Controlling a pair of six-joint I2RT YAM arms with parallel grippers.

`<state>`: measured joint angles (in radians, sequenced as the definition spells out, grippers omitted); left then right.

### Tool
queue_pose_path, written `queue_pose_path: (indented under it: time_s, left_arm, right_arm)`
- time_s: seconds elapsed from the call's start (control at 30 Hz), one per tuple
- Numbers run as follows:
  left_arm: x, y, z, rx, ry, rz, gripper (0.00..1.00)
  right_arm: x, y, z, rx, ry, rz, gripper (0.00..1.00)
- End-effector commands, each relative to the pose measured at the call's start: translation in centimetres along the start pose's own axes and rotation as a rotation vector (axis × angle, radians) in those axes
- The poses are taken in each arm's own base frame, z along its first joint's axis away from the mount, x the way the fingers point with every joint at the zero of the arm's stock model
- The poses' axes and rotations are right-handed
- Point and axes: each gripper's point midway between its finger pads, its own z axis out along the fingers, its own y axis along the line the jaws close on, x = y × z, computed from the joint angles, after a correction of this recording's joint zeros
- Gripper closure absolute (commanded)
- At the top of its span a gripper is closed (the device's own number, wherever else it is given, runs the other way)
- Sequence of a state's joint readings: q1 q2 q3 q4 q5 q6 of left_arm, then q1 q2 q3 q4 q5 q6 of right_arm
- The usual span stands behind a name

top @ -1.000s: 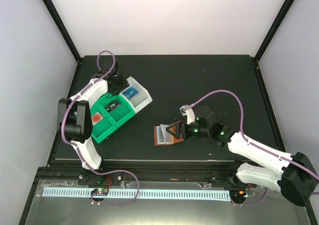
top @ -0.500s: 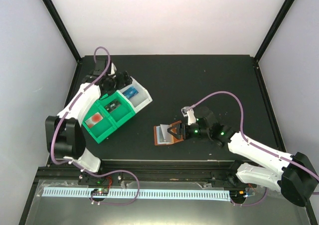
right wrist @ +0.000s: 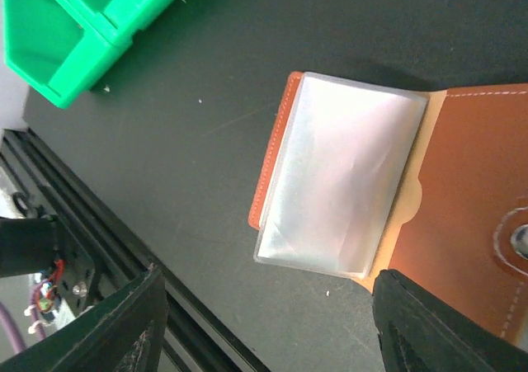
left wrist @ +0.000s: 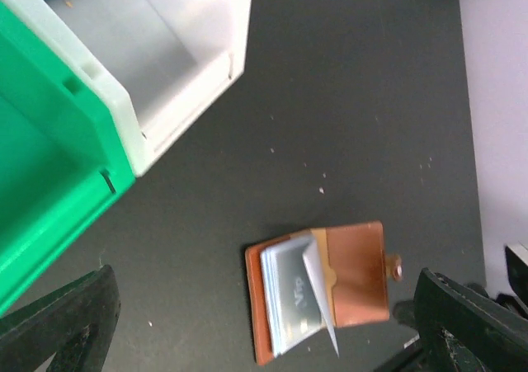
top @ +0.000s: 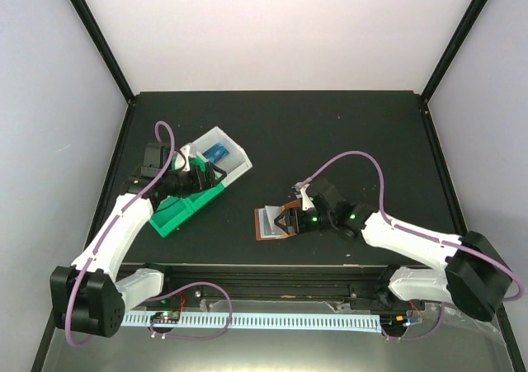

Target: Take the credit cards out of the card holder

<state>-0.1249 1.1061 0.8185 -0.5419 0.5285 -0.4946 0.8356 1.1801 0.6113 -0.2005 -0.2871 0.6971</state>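
Observation:
The brown card holder point(top: 275, 222) lies open on the black table, clear pockets point(right wrist: 342, 182) fanned up from its left half. A grey card with pale lettering point(left wrist: 304, 288) shows inside one pocket. My right gripper point(top: 288, 219) is open, low over the holder, one finger point(right wrist: 445, 331) above the brown flap point(right wrist: 466, 223) and the other off its near edge. A blue credit card point(top: 217, 152) lies in the bin's white compartment. My left gripper point(top: 208, 174) hangs open and empty above the bin's green part, the holder point(left wrist: 322, 294) lying farther off, beyond the fingers point(left wrist: 58, 322).
The green-and-white bin point(top: 198, 184) sits slanted at the left of the table, its white wall point(left wrist: 186, 67) and green wall point(left wrist: 58, 141) close under the left wrist. The table's near rail point(right wrist: 74, 223) runs just beside the holder. Purple cables loop over both arms.
The left gripper has opened and swung from the bin's far end toward the near right, over the green compartments. The right gripper stayed on the holder, its arm shifting slightly left.

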Motion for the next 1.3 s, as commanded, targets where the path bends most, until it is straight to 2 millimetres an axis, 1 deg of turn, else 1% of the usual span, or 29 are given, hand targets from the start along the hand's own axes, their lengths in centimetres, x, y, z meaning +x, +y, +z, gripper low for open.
queue_pose_path:
  time_s: [0.0, 0.2, 0.3, 0.37, 0.43, 0.6, 0.7, 0.87, 1.07, 1.27]
  left_arm:
    - [2.1, -2.0, -0.8, 0.125, 0.038, 0.065, 0.01]
    - [4.6, -2.1, -1.9, 0.169, 0.037, 0.080, 0.01]
    - [5.5, -1.8, -2.2, 0.175, 0.025, 0.080, 0.01]
    - [6.1, -1.4, -2.2, 0.169, 0.022, 0.080, 0.01]
    - [6.5, -1.4, -2.3, 0.183, 0.022, 0.077, 0.01]
    - [6.9, -1.6, -2.5, 0.202, 0.012, 0.076, 0.01]
    - [7.0, -1.7, -2.5, 0.208, 0.013, 0.072, 0.01]
    - [7.2, -1.6, -2.4, 0.211, 0.015, 0.066, 0.01]
    - [7.9, -1.4, -2.1, 0.211, 0.036, 0.046, 0.01]
    - [8.4, -1.0, -1.6, 0.199, 0.049, 0.036, 0.01]
  right_arm:
    - [-0.8, 0.2, 1.1, 0.078, -0.012, -0.018, 0.30]
    - [-0.6, 0.1, 2.8, 0.179, 0.005, -0.062, 0.29]
    - [-0.6, 0.2, 3.8, 0.200, 0.030, -0.087, 0.25]
    - [-0.8, -0.2, 4.2, 0.246, 0.046, -0.100, 0.24]
    - [-1.1, -0.6, 4.4, 0.298, 0.046, -0.119, 0.24]
    - [-1.6, -1.3, 4.5, 0.396, 0.046, -0.157, 0.25]
    - [-1.8, -1.9, 4.7, 0.445, 0.057, -0.174, 0.27]
    - [-1.6, -2.0, 5.2, 0.448, 0.071, -0.183, 0.30]
    - [-1.3, -2.5, 5.9, 0.467, 0.087, -0.183, 0.30]
    - [-0.9, -2.4, 6.5, 0.456, 0.094, -0.188, 0.28]
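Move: The clear card sleeves in the card holder lie about 3 cm ahead of my right hand, 3 cm to its left and some 9 cm below. The holder's bare brown flap is about 4 cm ahead and 4 cm to the right of this hand. From my left hand, the sleeves are some 8 cm back, 13 cm to the right and 15 cm down; the green box is about 14 cm left and 3 cm ahead, the white box about 14 cm straight ahead. I lower my right hand about 6 cm over the card sleeves, easing a few cm forward and left while I tip the fingers nearly 30 degrees steeper, so they point almost straight down; they stay well open. Meanwhile my left hand, open and empty, draws back about 8 cm from the white box, coming closer to the card holder and sinking slightly. ##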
